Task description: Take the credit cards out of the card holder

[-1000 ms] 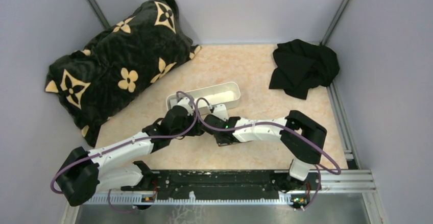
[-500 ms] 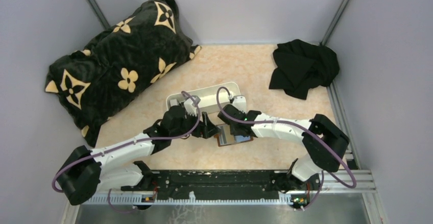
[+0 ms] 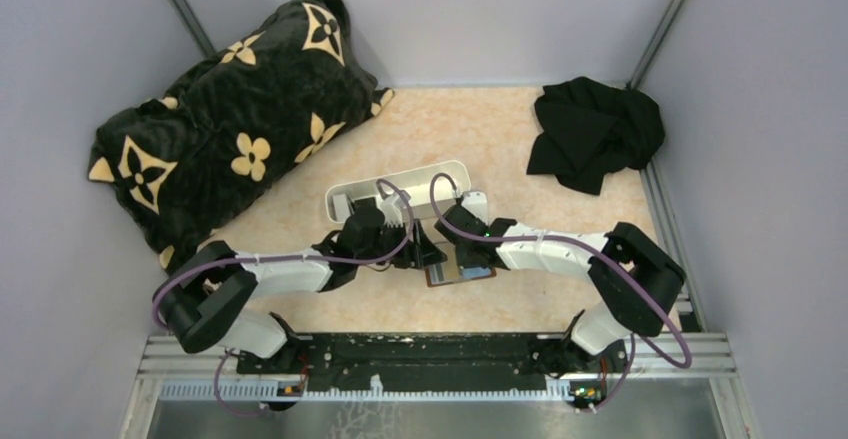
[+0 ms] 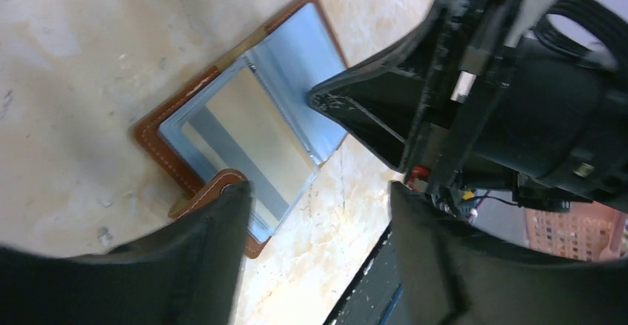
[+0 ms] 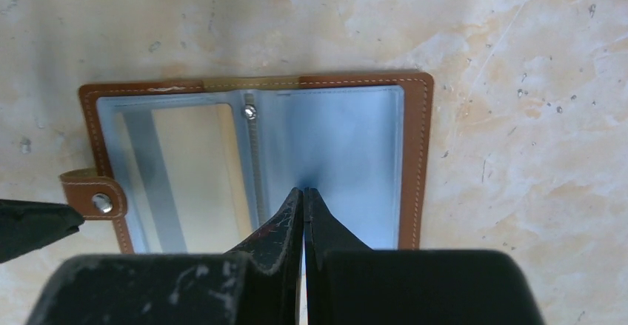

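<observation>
The card holder (image 3: 460, 272) lies open and flat on the table, brown leather outside and blue-grey inside (image 5: 415, 155). One of the credit cards (image 5: 185, 169), pale and shiny with a grey stripe, sits in its left pocket (image 4: 252, 140). My right gripper (image 5: 304, 190) is shut, its tips pressing on the right inner half (image 3: 462, 259). My left gripper (image 4: 318, 192) is open with nothing between its fingers, beside the wallet's left edge (image 3: 425, 252). One left finger (image 5: 37, 221) is next to the snap tab (image 5: 92, 198).
A long white tray (image 3: 400, 189) stands just behind both grippers. A black pillow with cream flowers (image 3: 230, 129) fills the back left, and a black cloth (image 3: 595, 129) lies at the back right. The arms' mounting rail (image 3: 430, 354) runs along the near edge.
The right arm shifted right and uncovered the open wallet, its shut tips now on the inner right half. The left arm's elbow swung in and its gripper moved closer to the wallet.
</observation>
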Controlling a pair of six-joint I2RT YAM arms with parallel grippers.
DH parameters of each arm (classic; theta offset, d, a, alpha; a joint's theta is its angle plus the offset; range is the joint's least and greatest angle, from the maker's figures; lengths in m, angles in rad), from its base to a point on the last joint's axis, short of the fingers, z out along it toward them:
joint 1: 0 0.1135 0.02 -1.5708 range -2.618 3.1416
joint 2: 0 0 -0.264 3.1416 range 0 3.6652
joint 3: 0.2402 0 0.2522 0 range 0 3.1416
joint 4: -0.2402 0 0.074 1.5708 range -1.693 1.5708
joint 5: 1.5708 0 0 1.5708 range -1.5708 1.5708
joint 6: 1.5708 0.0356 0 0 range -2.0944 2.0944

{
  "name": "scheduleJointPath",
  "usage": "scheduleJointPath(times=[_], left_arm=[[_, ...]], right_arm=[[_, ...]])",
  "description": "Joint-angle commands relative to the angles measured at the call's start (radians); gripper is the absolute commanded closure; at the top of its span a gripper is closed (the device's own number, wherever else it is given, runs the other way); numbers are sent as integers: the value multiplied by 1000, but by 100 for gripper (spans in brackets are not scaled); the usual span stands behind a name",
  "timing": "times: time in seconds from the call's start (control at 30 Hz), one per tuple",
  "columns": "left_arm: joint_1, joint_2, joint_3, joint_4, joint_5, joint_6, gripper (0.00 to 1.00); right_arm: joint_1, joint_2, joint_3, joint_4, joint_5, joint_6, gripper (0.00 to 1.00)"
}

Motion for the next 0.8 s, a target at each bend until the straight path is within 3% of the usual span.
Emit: scheduleJointPath(times=[0.0,0.1,0.3,0.53,0.77], left_arm=[[-3,29,48,124,84,-65,19],[-5,55,42,119,88,-76,9],[-25,80,56,118,108,-104,8],[-49,64,126,-25,97,-88,8],[-71,88,53,13,69,-172,8]], right_arm=[[-32,-29,-34,74,-39,-23,100],[-44,-45,-51,91,-50,-26,100],[-56,-69,-58,99,-67,-52,100],[-60,-27,-53,129,-112,-61,100],[-61,-31,-61,137,-121,-60,100]])
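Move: The cards in the card holder's left pocket lie about 4 cm to the left hand's right, 1 cm nearer the base and 5 cm below it. The closure strap is almost straight beneath that hand, about 1 cm nearer the base, and the white box is some 13 cm ahead of it and 6 cm left. The right hand has the empty right pocket just under its shut fingertips, its middle about 1 cm right; the cards are about 4 cm to its left. Rightward, about 4 cm in short bobs, the left hand travels over the card-filled pocket, ending some 2 cm farther back and a little higher, its fingers spreading from partly to almost fully open. The right hand sinks barely half a centimetre and otherwise stays with shut tips down on the empty pocket beside the fold, tilting about 5 degrees. ##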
